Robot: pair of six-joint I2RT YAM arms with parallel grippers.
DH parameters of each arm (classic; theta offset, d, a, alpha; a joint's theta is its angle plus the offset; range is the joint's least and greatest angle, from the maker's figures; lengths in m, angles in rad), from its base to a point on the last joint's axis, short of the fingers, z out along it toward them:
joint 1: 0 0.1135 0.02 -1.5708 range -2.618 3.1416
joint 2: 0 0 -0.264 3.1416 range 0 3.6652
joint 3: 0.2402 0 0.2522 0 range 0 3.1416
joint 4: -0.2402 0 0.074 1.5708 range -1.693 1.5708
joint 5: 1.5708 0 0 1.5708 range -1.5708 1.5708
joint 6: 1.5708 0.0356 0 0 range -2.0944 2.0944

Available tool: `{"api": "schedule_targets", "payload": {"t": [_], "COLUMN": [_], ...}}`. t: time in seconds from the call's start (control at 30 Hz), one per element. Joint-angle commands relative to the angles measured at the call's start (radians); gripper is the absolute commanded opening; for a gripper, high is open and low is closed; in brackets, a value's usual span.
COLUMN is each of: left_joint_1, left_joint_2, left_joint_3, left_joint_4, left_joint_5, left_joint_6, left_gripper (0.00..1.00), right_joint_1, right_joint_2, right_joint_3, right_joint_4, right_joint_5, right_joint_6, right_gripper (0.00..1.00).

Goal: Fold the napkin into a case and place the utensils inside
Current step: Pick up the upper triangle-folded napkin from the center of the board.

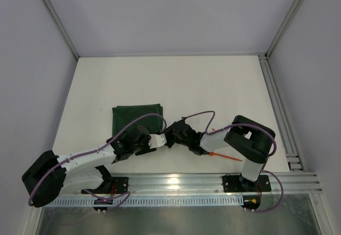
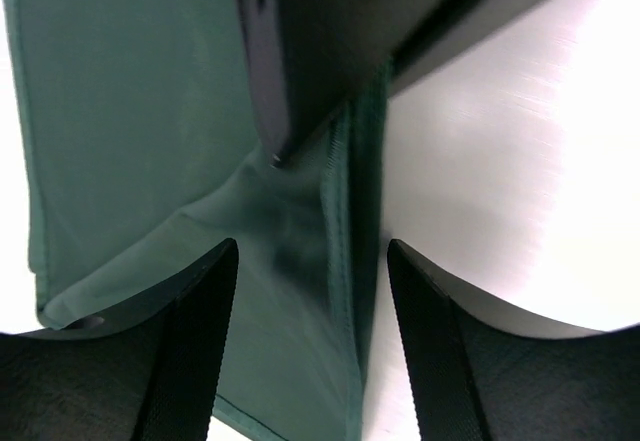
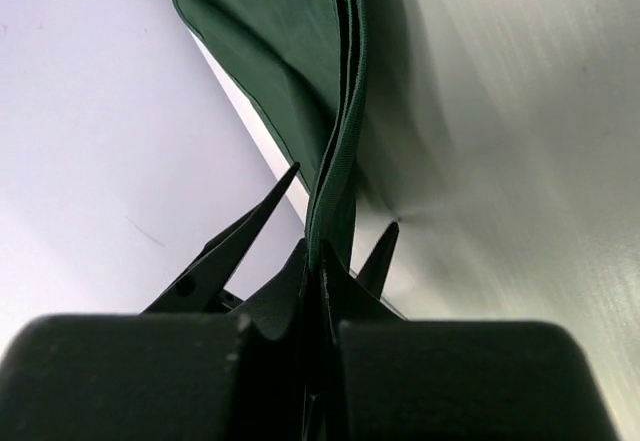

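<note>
The dark green napkin [image 1: 136,118] lies folded on the white table [image 1: 176,86], left of centre. Both grippers meet at its near right corner. My right gripper [image 3: 325,251] is shut on the napkin's layered edge [image 3: 340,161], which rises out of its jaws. My left gripper [image 2: 311,244] stands open, its fingers [image 2: 200,331] either side of the hemmed cloth [image 2: 130,111] without pinching it. From above, the left gripper [image 1: 152,141] and right gripper [image 1: 169,137] nearly touch. One orange utensil [image 1: 226,156] sticks out from under the right arm; the rest of it is hidden.
The right gripper's dark body [image 2: 380,21] hangs close over the left fingers. A metal rail [image 1: 186,180] runs along the near edge and another [image 1: 277,107] along the right side. Grey enclosure walls [image 1: 32,59] surround the table.
</note>
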Motion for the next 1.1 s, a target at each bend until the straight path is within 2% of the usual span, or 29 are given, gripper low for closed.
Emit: {"api": "schedule_targets", "payload": {"t": [0.0, 0.13, 0.43, 0.8, 1.07], "left_joint_1": [-0.009, -0.008, -0.008, 0.017, 0.046], "left_joint_2": [0.012, -0.045, -0.182, -0.259, -0.256], "left_joint_3": [-0.028, -0.074, -0.195, -0.270, -0.290], "left_joint_4": [0.153, 0.144, 0.049, -0.020, 0.014], "left_joint_5": [-0.100, -0.188, -0.334, -0.367, -0.348], "left_joint_6": [0.017, 0.045, 0.088, 0.102, 0.110], "left_gripper": [0.62, 0.51, 0.41, 0.33, 0.23], "right_joint_1": [0.011, 0.011, 0.009, 0.004, 0.001], "right_joint_2": [-0.048, -0.056, -0.051, -0.050, -0.047], "right_joint_3": [0.002, -0.011, -0.051, -0.096, -0.097], "right_joint_4": [0.031, 0.031, 0.056, 0.083, 0.089], "right_joint_5": [0.019, 0.022, 0.022, 0.023, 0.011], "right_joint_6": [0.032, 0.038, 0.051, 0.061, 0.049], "right_gripper": [0.04, 0.04, 0.04, 0.04, 0.04]}}
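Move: From the left hand, the near-left part of the napkin's edge lies about 10 cm to its left, level fore and aft and 1 cm lower; the napkin's middle lies some 11 cm ahead, 4 cm left and 3 cm below. The right hand already pinches the near-right end of that edge; from it the near-left part lies roughly 14 cm left, 2 cm back and 4 cm lower. Left hand sweeps some 10 cm left along the napkin's near edge, fingers narrowing around it; right keeps its pinch. ##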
